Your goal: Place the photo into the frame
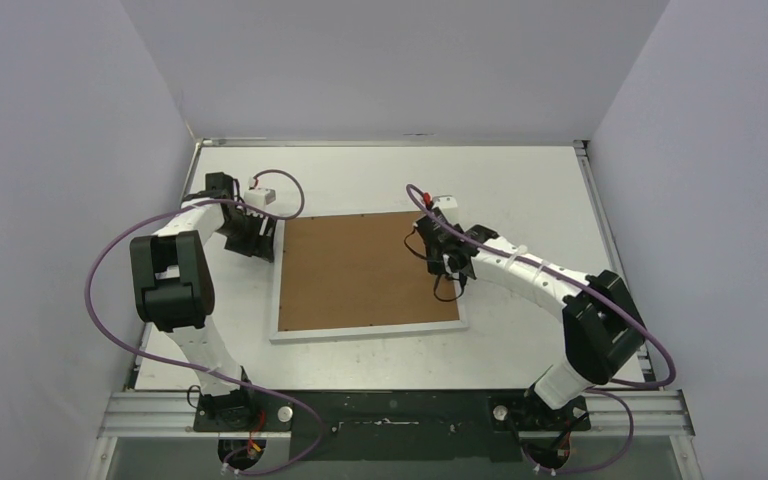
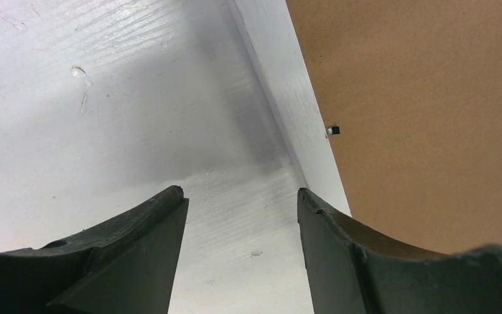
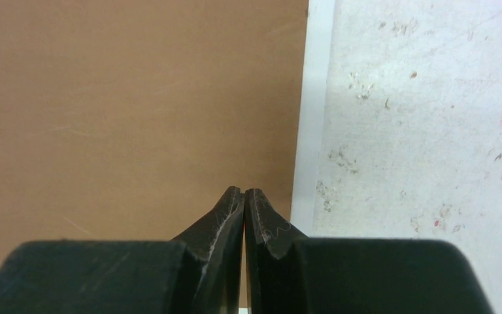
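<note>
The white frame (image 1: 360, 332) lies flat in the middle of the table with a brown backing board (image 1: 365, 270) filling it. The photo is hidden. My left gripper (image 1: 260, 240) stands open just outside the frame's left edge (image 2: 294, 111), with bare table between its fingers (image 2: 240, 193). A small dark clip (image 2: 332, 130) sits where the frame's edge meets the board (image 2: 418, 118). My right gripper (image 1: 450, 265) is shut, low over the board's right side (image 3: 131, 98), its tips (image 3: 244, 191) just inside the frame's right edge (image 3: 310, 118). I see nothing gripped between them.
The white table (image 1: 520, 190) is scuffed and speckled to the right of the frame (image 3: 431, 118). Grey walls close it in on the left, back and right. Purple cables loop off both arms (image 1: 290, 190).
</note>
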Tool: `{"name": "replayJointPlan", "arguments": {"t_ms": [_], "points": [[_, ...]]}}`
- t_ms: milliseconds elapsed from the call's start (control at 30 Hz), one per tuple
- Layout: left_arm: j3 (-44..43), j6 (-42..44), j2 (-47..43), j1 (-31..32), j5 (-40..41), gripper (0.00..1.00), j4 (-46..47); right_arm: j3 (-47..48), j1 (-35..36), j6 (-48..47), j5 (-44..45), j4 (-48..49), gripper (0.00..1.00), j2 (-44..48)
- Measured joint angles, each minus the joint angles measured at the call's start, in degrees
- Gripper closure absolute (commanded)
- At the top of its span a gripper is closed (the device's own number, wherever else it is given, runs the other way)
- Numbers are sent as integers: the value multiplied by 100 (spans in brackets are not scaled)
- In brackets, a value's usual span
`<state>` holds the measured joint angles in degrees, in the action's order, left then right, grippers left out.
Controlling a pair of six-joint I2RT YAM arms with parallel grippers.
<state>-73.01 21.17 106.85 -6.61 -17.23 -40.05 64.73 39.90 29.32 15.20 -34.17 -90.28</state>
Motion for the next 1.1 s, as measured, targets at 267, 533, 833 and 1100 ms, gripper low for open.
{"name": "replayJointPlan", "arguments": {"t_ms": [267,533,833,1100], "points": [[0,0,0,0,-22,40,0,-730,9,85,-11,376,95,-297],[0,2,0,-26,-24,40,-13,-92,-17,-13,-39,-68,95,-330],[0,0,0,-31,-55,40,-17,-549,-120,2,-101,186,95,-367],[0,-2,0,-31,-155,40,-39,-837,-96,81,-107,592,95,-396]]}}
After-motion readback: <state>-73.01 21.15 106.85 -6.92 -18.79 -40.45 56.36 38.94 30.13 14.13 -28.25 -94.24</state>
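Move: The brown board lies in the frame; the spot near its right edge that the right fingertips go for is about 6 cm below them, 2 cm back and 2 cm to the right. The frame's right strip runs about 5 cm to the right and its near strip some 12 cm back, both about 7 cm lower. From the left hand, that spot is roughly 40 cm to the right, 9 cm back and about level in height. Onto the board near its right edge, the right hand taps with closed fingertips: it dips fast by about 5 cm, drifting a little back and to the right towards the frame's right strip, springs up about 4 cm, then comes down again some 5 cm and stays down, the tips now pressing on the board. ##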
